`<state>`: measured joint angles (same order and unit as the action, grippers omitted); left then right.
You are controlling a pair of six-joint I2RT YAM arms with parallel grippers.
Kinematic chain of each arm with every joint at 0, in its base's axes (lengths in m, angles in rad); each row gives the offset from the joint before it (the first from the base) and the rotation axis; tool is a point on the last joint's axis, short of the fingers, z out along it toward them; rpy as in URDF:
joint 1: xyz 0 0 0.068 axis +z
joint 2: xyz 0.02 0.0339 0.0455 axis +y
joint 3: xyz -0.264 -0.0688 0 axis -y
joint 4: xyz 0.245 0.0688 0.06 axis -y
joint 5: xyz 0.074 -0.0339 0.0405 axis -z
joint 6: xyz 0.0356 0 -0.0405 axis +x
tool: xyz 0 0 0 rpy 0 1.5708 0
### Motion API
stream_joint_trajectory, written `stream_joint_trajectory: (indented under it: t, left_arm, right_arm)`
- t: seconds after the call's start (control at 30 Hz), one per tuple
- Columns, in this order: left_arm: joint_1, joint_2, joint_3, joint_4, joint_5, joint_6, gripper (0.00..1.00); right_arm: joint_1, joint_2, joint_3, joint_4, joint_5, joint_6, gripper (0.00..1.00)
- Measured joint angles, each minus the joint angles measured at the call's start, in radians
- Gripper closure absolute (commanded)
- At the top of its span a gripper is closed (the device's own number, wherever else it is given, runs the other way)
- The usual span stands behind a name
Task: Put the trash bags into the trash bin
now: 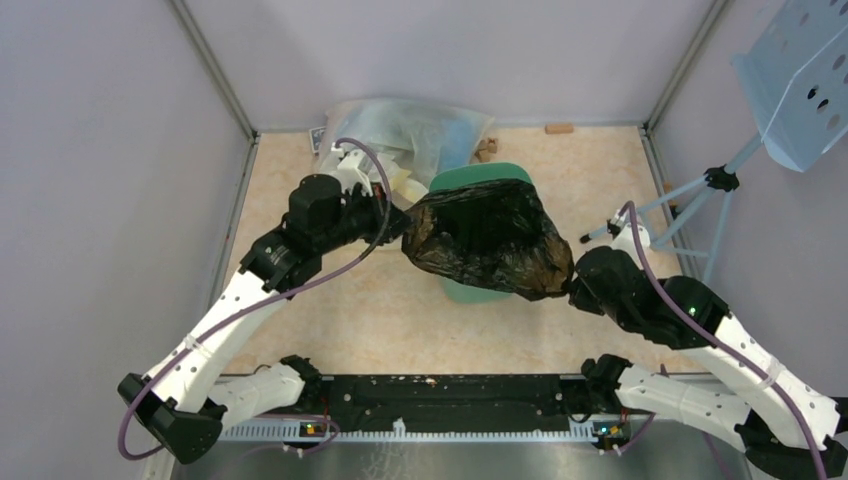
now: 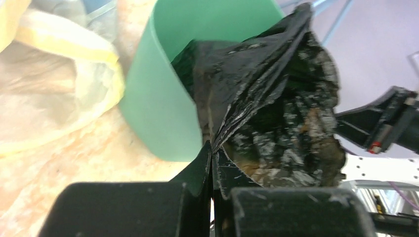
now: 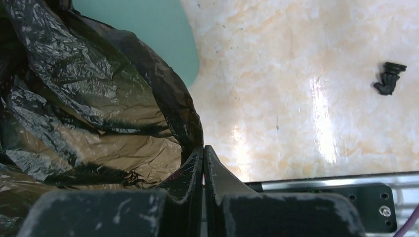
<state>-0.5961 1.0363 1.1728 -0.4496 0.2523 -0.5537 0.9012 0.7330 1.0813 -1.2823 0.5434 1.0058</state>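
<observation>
A glossy black crinkled trash bag (image 1: 490, 240) hangs spread over the mint-green trash bin (image 1: 480, 178), hiding most of its mouth. My left gripper (image 1: 400, 222) is shut on the bag's left edge; in the left wrist view the film (image 2: 267, 103) runs up from the closed gripper (image 2: 212, 148) beside the trash bin's wall (image 2: 158, 108). My right gripper (image 1: 572, 285) is shut on the bag's right edge; the right wrist view shows the bag's mouth (image 3: 94, 118) gaping left of the closed gripper (image 3: 203, 148), with the bin (image 3: 143, 29) behind.
A large translucent bag (image 1: 410, 135) with blue and yellowish contents lies behind the bin against the back wall. A pale blue perforated tray (image 1: 800, 80) on a tripod stands at the right. Small wooden blocks (image 1: 560, 128) lie near the back wall. A small black part (image 3: 389, 78) lies on the floor.
</observation>
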Motion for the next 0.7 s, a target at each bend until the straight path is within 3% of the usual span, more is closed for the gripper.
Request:
stream_joint_trajectory:
  t: [0.37, 0.7]
  left_arm:
    - [0.002, -0.004, -0.145, 0.014, -0.214, 0.060, 1.00]
    - [0.018, 0.048, -0.148, 0.115, -0.349, 0.085, 0.99]
  right_arm:
    - [-0.034, 0.044, -0.089, 0.143, 0.041, -0.082, 1.00]
    - [-0.459, 0.088, -0.126, 0.345, -0.155, -0.276, 0.99]
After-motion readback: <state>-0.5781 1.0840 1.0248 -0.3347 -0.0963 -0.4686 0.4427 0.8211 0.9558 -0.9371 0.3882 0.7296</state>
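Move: The left hand already holds the left end of the black trash bag, and the trash bin's middle lies about 7 cm ahead of it, 11 cm to its right and 20 cm below. The translucent bag is some 27 cm ahead, 5 cm left and 27 cm down. For the right hand, at the trash bag's right corner, the bin is about 16 cm ahead, 16 cm left and 9 cm below; a small black clip sits 6 cm ahead, 15 cm right, 21 cm down. Down and forward-left goes the left hand, sinking about 7 cm first, then mainly reaching forward, still pinching the trash bag while its fingers swing counter-clockwise and dip. The right hand heads forward some 7 cm, then also drifts right and a little down on the bin's right side; its shut fingers come free of the bag's corner and turn slightly clockwise. ##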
